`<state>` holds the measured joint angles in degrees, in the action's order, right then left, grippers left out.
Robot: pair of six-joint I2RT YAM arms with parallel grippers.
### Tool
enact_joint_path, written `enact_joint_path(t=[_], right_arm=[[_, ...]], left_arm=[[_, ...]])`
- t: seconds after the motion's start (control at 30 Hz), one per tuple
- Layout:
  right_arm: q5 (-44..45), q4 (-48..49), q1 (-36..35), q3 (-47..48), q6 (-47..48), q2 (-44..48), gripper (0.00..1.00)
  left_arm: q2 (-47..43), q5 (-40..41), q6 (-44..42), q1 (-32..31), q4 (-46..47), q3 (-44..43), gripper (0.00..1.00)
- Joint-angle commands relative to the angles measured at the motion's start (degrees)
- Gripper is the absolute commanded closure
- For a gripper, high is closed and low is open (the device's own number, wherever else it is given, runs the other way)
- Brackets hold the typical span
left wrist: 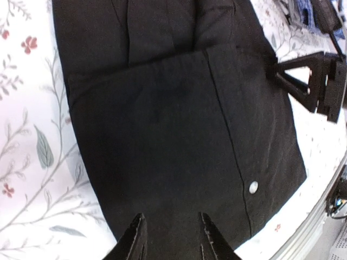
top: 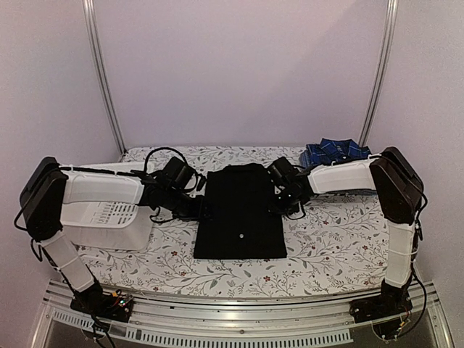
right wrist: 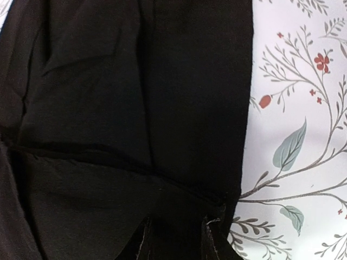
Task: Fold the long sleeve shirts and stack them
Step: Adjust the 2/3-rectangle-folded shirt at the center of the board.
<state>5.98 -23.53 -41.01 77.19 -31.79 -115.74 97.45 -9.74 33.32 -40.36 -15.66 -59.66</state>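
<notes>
The black shirt [top: 240, 210] lies folded into a long rectangle in the middle of the table, one pale button [left wrist: 253, 187] showing near its front edge. My left gripper [top: 201, 207] is at the shirt's left edge. In the left wrist view it [left wrist: 172, 234] is open just over the black cloth [left wrist: 162, 124], holding nothing. My right gripper [top: 281, 190] is at the shirt's right edge. In the right wrist view it [right wrist: 176, 238] is open over a fold of the shirt [right wrist: 135, 92]. The blue plaid shirt [top: 333, 152] lies bunched at the back right.
A white slotted basket [top: 109, 217] stands at the left, under my left arm. The floral tablecloth [top: 326, 246] covers the table. Metal frame posts [top: 105, 80] rise at the back corners. A rail [top: 239, 319] runs along the near edge.
</notes>
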Motion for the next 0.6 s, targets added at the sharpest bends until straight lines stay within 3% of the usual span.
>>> enact_joint_path(t=[0.0, 0.27, 0.57], right_arm=[[-1.28, 0.84, 1.49, -1.85, -0.68, -1.41, 0.71], [-1.96, -1.18, 1.62, -3.74, -1.87, 1.88, 0.71], [-0.79, -5.38, -2.94, -12.04, -3.9, 13.24, 0.7]], left_arm=[[-5.09, 0.32, 1.05, -2.59, -1.32, 4.88, 0.69], [-12.36, 1.13, 3.91, -4.46, -3.5, 13.48, 0.69], [-16.19, 1.13, 5.86, -5.14, -4.3, 18.68, 0.7]])
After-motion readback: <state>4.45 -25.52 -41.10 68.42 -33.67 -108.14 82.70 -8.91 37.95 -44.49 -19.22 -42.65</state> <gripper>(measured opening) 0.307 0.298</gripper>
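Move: Some 13 cm back and 3 cm to the left of the left hand, about 6 cm lower, lies the near left corner of the black shirt; the white button is 7 cm back and 10 cm right of that hand, the laundry basket's middle about 30 cm to its left, level with it. From the right hand, the shirt's near right corner is roughly 14 cm back, 3 cm right and barely lower, the blue plaid stack 13 cm ahead and 19 cm right. Drawing back about 9 cm, the left hand swings 4 to 5 cm left and sinks some 2 cm, leaving the space over the shirt to hover just off its left edge near the front corner. The right hand first dips and shifts right about 1 cm, pauses, then pulls back 4 cm and farther right along the right edge, rising slightly. Both grippers stay partly open, gripping nothing. ##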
